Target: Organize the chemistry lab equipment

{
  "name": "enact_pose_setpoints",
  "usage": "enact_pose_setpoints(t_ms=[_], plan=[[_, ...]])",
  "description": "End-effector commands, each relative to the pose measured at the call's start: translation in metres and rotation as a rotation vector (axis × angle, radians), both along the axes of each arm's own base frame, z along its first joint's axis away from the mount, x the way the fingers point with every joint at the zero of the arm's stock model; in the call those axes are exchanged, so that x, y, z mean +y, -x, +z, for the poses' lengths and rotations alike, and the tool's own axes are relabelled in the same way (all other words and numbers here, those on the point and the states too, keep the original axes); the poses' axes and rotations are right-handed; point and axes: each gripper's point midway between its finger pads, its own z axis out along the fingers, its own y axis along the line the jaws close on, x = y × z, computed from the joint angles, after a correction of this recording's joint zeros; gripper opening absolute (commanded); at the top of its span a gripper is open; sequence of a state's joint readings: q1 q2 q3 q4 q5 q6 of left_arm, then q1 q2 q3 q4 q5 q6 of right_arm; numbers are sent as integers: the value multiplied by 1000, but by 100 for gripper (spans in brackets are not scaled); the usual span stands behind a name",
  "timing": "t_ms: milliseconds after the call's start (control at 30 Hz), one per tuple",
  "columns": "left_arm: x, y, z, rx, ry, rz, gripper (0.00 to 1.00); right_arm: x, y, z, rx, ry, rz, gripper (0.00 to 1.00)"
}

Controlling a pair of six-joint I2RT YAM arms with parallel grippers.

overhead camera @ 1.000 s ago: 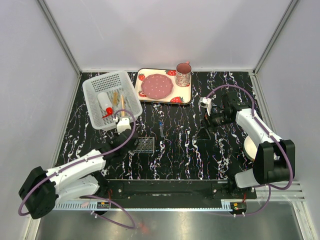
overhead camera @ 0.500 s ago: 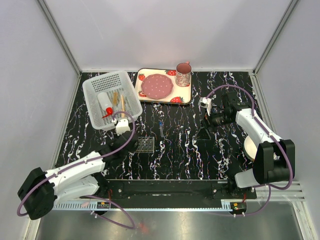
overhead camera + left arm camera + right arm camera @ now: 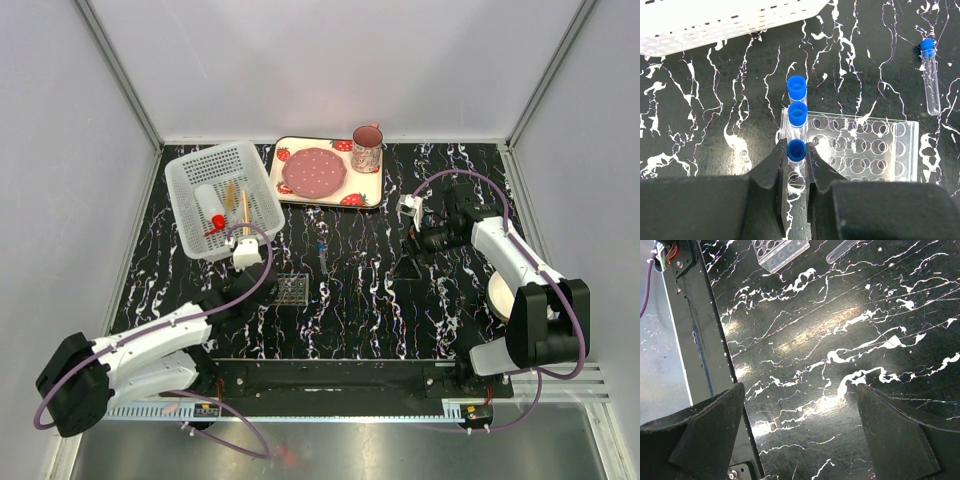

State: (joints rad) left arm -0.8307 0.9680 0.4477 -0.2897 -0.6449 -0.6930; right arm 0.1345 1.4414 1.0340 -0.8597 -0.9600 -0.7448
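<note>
My left gripper point(image 3: 796, 156) is shut on a blue-capped tube point(image 3: 796, 148) standing in the left column of the clear grid rack point(image 3: 865, 150). Two more blue-capped tubes point(image 3: 797, 100) stand in that column just beyond it. A fourth tube point(image 3: 930, 75) lies loose on the table to the right of the rack. From above, the left gripper point(image 3: 268, 286) sits at the rack's point(image 3: 292, 288) left edge. The white basket point(image 3: 190, 170) holds a red-capped white bottle point(image 3: 211, 208) and wooden sticks point(image 3: 238, 199). My right gripper point(image 3: 408, 262) hangs open over bare table, nothing between its fingers point(image 3: 705, 430).
A strawberry tray point(image 3: 368, 190) with a pink plate and mug stands at the back centre. A cream bowl point(image 3: 496, 294) lies partly hidden under the right arm. The basket's rim point(image 3: 730, 25) is close beyond the rack. Dark marbled table surrounds the rack.
The left wrist has stayed in place at the rack, still holding the tube. The right arm has not moved.
</note>
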Motion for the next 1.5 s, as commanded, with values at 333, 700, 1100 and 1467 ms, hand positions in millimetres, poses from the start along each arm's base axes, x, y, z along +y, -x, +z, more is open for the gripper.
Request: enact_pose_setpoints(t_ms=[333,700,1100,1467], plan=[[3,-2,0,-8,-95,16,15,-1,-6,3,-24,-3,7,97],[2,0,-1,-2,-94,17,16,-1,-6,3,-18,-2,10,98],[2,1,1,-6,-74,19,24,-1,-7,1,-14,0,10,98],[4,4,17,-31,-36,28,38,-1,-6,0,-12,0,13,98]])
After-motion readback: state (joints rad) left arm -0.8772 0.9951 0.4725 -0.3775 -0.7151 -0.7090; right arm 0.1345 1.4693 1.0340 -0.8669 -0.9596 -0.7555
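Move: Right under the left hand, which holds a blue-capped tube upright, is the rack's left-hand column; the rack's middle lies about 5 cm to the right, level with the hand fore and aft, and 5 cm below. Two racked tubes stand roughly 2 and 4 cm straight ahead. The loose tube lies some 12 cm right and 6 cm ahead, the basket's middle 18 cm ahead and 9 cm left. From the right hand the rack is about 26 cm left, 4 cm back. Holding nearly still over the rack's left-hand column, the left hand first rolls some 5 degrees, its left side rising, with the tube still pinched. Then the fingers ease partly open around it while the hand shifts about 1 cm back and to the left, dipping half a centimetre and starting to come up again. ##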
